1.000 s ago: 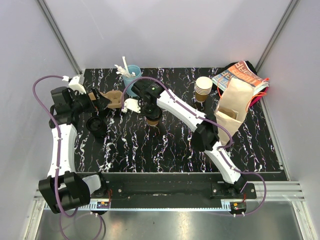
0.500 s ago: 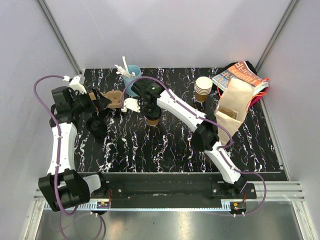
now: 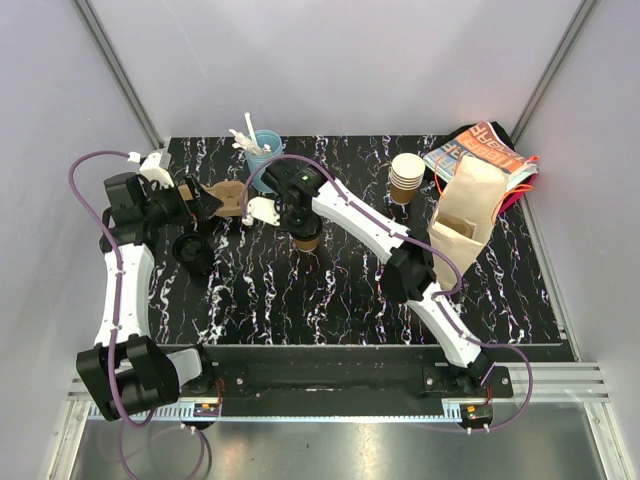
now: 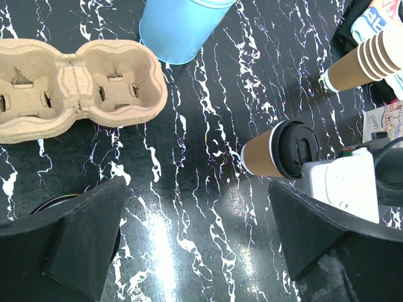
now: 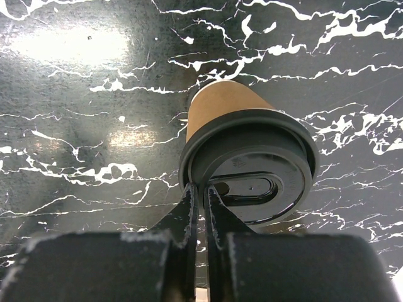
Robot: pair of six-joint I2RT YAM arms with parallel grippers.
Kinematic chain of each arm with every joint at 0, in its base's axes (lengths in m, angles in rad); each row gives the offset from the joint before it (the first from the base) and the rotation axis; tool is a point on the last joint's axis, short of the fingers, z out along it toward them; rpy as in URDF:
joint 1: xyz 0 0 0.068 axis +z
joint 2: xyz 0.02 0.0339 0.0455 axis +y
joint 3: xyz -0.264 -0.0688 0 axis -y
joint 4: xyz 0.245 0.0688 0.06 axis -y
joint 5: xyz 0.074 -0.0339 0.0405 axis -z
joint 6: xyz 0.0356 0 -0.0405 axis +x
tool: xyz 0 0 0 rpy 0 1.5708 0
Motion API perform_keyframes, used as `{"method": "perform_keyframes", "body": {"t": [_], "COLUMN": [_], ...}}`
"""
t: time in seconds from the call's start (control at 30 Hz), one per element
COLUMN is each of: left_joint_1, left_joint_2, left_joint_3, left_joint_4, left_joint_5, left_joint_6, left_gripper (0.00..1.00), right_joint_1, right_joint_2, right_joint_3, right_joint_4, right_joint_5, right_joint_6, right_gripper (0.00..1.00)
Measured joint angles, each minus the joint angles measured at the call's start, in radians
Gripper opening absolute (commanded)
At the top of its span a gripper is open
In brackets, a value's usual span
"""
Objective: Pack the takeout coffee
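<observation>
The takeout coffee (image 3: 306, 238) is a brown paper cup (image 5: 223, 104) with a black lid (image 5: 252, 170), standing upright mid-table. My right gripper (image 5: 200, 187) is above it, shut, with both fingertips together on the near rim of the lid. In the top view that gripper (image 3: 298, 222) covers most of the lid. My left gripper (image 4: 196, 185) hangs wide open over bare table, holding nothing, with the cup (image 4: 261, 154) off its right finger. From above, the left gripper (image 3: 200, 204) is left of the cup, beside the carrier.
A tan paper bag (image 3: 465, 215) stands open at the right, with magazines (image 3: 485, 150) behind it. A stack of nested cups (image 3: 407, 177) stands left of the bag. A pulp cup carrier (image 4: 75, 85), a light-blue cup (image 4: 179, 28) and black lids (image 3: 190, 250) are at the left.
My left gripper has hardly moved. The right gripper stays shut against the lid and the cup has not visibly moved.
</observation>
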Motion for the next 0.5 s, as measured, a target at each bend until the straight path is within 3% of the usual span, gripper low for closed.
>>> {"method": "perform_keyframes", "body": {"t": [0.17, 0.33, 0.5], "left_joint_1": [0.000, 0.000, 0.000], "left_joint_2": [0.000, 0.000, 0.000], "left_joint_3": [0.000, -0.002, -0.002], "left_joint_4": [0.000, 0.000, 0.000], "left_joint_5": [0.000, 0.000, 0.001], "left_joint_6": [0.000, 0.000, 0.000], "left_gripper": [0.99, 0.99, 0.99], "right_joint_1": [0.000, 0.000, 0.000], "right_joint_2": [0.004, 0.004, 0.004], "right_joint_3": [0.000, 0.000, 0.000], "right_joint_4": [0.001, 0.011, 0.022], "right_joint_5": [0.000, 0.000, 0.002], "right_joint_6": [-0.002, -0.006, -0.012], "right_gripper": [0.13, 0.51, 0.66]}}
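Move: The lid on the coffee cup has its middle about 3 cm ahead of the right hand's shut fingertips, 1 cm left and 1 cm lower. From this hand, the blue bucket is some 19 cm ahead and 10 cm left, the cup tray 15 cm ahead and 23 cm left, and the cup stack 15 cm ahead and 22 cm right. The lid lies about 19 cm right of the left hand, 3 cm ahead and 12 cm below. The right hand stays low over the near edge of the lid, its fingers still pointing steeply down, and opens them from shut to a bit over half wide, so that they spread apart along the forward-back line, one out over the lid and the other back clear of it. As they part, the hand eases only about half a centimetre forward and left, with no real rise and hardly any turn of the wrist. ##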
